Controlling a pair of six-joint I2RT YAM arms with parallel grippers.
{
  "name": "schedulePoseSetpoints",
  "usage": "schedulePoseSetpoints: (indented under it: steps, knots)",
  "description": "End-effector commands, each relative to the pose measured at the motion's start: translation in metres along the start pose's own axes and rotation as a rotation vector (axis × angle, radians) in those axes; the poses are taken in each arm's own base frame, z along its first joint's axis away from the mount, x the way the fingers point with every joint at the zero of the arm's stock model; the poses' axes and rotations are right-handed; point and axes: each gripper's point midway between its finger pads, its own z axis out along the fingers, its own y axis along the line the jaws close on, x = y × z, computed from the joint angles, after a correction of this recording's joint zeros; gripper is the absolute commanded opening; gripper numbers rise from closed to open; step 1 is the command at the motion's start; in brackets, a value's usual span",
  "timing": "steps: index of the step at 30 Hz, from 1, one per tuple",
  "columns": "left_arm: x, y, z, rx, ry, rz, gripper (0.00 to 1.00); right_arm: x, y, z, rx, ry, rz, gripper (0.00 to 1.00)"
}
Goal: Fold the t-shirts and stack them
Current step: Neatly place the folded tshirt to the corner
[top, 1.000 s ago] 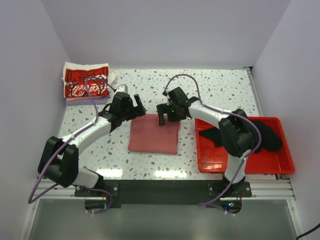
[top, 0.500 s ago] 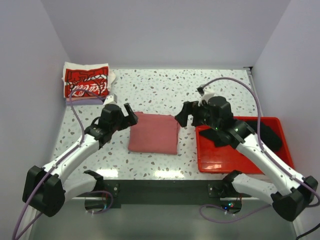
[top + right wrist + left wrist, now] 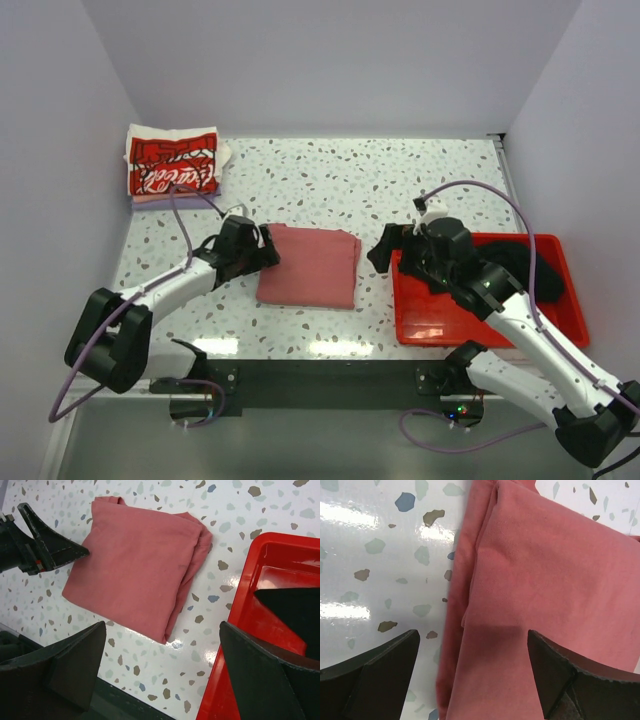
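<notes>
A dusty-red t-shirt (image 3: pixel 308 268) lies folded into a rectangle in the middle of the table. My left gripper (image 3: pixel 264 252) is low at its left edge and open. In the left wrist view the dusty-red t-shirt (image 3: pixel 545 580) has its layered left edge between the two fingers (image 3: pixel 375 675), with neither pressing on it. My right gripper (image 3: pixel 385 250) hangs open over bare table between the shirt and the bin, holding nothing. A black t-shirt (image 3: pixel 530 265) lies crumpled in the red bin (image 3: pixel 440 325). Folded t-shirts, topped by a white one with red Coca-Cola print (image 3: pixel 172 165), are stacked at the back left.
The red bin takes up the right side of the table, and its rim (image 3: pixel 250 605) is close to my right gripper (image 3: pixel 162 665). White walls close in the back and both sides. The right wrist view shows the dusty-red t-shirt (image 3: pixel 140 560) and the left gripper (image 3: pixel 45 550) at its far edge.
The right arm has drawn back from the shirt's top right corner toward the bin. The left gripper has come down from the top left corner to the shirt's left edge.
</notes>
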Motion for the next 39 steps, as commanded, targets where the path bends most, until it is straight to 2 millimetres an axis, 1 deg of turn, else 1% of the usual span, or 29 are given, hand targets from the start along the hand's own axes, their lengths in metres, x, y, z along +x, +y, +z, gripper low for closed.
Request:
schedulePoseSetpoints:
  steps: [1, 8, 11, 12, 16, 19, 20, 21, 22, 23, 24, 25, 26, 27, 28, 30, 31, 32, 33, 34, 35, 37, 38, 39]
  knots:
    - [0.002, -0.011, 0.009, 0.053, -0.001, 0.017, 0.93, 0.004, -0.006, 0.001, 0.032, 0.01, 0.005, 0.99]
    - [0.015, -0.009, 0.022, 0.043, 0.042, 0.029, 0.84, 0.007, -0.01, 0.0, 0.044, 0.019, -0.013, 0.99]
    - [0.023, -0.009, 0.027, 0.032, 0.058, 0.045, 0.83, 0.006, -0.014, 0.0, 0.061, 0.012, -0.021, 0.99]
    - [0.028, -0.01, 0.03, 0.026, 0.071, 0.056, 0.81, 0.007, -0.016, 0.0, 0.069, 0.012, -0.02, 0.99]
    - [0.039, -0.007, 0.037, -0.024, 0.096, 0.087, 0.76, 0.01, -0.016, 0.001, 0.066, 0.025, -0.027, 0.99]
    - [0.047, -0.002, 0.043, -0.082, 0.114, 0.108, 0.69, 0.01, -0.017, 0.0, 0.073, 0.022, -0.034, 0.99]
    - [0.05, 0.006, 0.044, -0.125, 0.117, 0.117, 0.65, 0.01, -0.018, 0.0, 0.076, 0.024, -0.037, 0.99]
    - [0.05, 0.002, 0.045, -0.13, 0.112, 0.123, 0.62, 0.01, -0.018, 0.0, 0.078, 0.024, -0.039, 0.99]
    - [0.053, 0.006, 0.044, -0.157, 0.119, 0.131, 0.55, 0.01, -0.019, 0.0, 0.08, 0.022, -0.041, 0.99]
    - [0.053, 0.012, 0.046, -0.193, 0.115, 0.139, 0.51, 0.01, -0.02, 0.0, 0.082, 0.023, -0.045, 0.99]
    - [0.052, 0.008, 0.046, -0.199, 0.109, 0.143, 0.49, 0.01, -0.02, 0.0, 0.086, 0.023, -0.047, 0.99]
    - [0.054, 0.011, 0.045, -0.219, 0.116, 0.152, 0.42, 0.01, -0.022, 0.0, 0.091, 0.02, -0.049, 0.99]
    - [0.053, 0.013, 0.047, -0.239, 0.109, 0.159, 0.39, 0.01, -0.022, 0.001, 0.092, 0.019, -0.05, 0.99]
    - [0.052, 0.009, 0.046, -0.238, 0.104, 0.163, 0.36, 0.01, -0.023, 0.001, 0.095, 0.016, -0.051, 0.99]
    - [0.052, 0.01, 0.046, -0.246, 0.108, 0.169, 0.27, 0.011, -0.023, 0.001, 0.096, 0.02, -0.053, 0.99]
    - [0.047, 0.006, 0.046, -0.249, 0.089, 0.172, 0.2, 0.01, -0.023, 0.001, 0.097, 0.016, -0.058, 0.99]
    - [0.046, 0.006, 0.045, -0.259, 0.089, 0.176, 0.11, 0.01, -0.024, 0.002, 0.098, 0.015, -0.06, 0.99]
    - [0.041, 0.007, 0.045, -0.27, 0.075, 0.18, 0.06, 0.011, -0.025, 0.002, 0.101, 0.017, -0.066, 0.99]
    - [0.035, 0.002, 0.045, -0.269, 0.061, 0.181, 0.0, 0.011, -0.025, 0.004, 0.105, 0.019, -0.07, 0.99]
    - [0.032, 0.003, 0.044, -0.282, 0.057, 0.188, 0.0, 0.011, -0.026, 0.004, 0.106, 0.017, -0.077, 0.99]
    - [0.021, -0.003, 0.042, -0.282, 0.027, 0.197, 0.0, 0.011, -0.027, 0.005, 0.112, 0.016, -0.08, 0.99]
    - [0.012, -0.003, 0.039, -0.306, 0.007, 0.207, 0.0, 0.011, -0.027, 0.007, 0.111, 0.018, -0.093, 0.99]
    - [-0.002, -0.007, 0.037, -0.321, -0.035, 0.215, 0.0, 0.012, -0.029, 0.009, 0.116, 0.021, -0.098, 0.99]
    - [-0.008, -0.005, 0.035, -0.342, -0.05, 0.227, 0.0, 0.011, -0.029, 0.01, 0.119, 0.018, -0.1, 0.99]
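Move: The folded pink t-shirt's middle lies about 8 cm to the left hand's right, 3 cm back and 4 cm below; its left edge is right under the open fingers. The Coca-Cola stack is some 23 cm left and 20 cm ahead of this hand, and the red bin's middle about 45 cm right and 9 cm back. From the right hand, the t-shirt is some 14 cm left, 2 cm ahead and 20 cm below. The t-shirt's left edge is pinched between the left hand's fingers, which sink about 3.5 cm astride the layers, slide some 4 cm right and 2 cm forward over the shirt while closing, then roll the hand's left side up about 15 degrees. The right hand, open and touching nothing, drifts down about 2.5 cm and slightly right. ##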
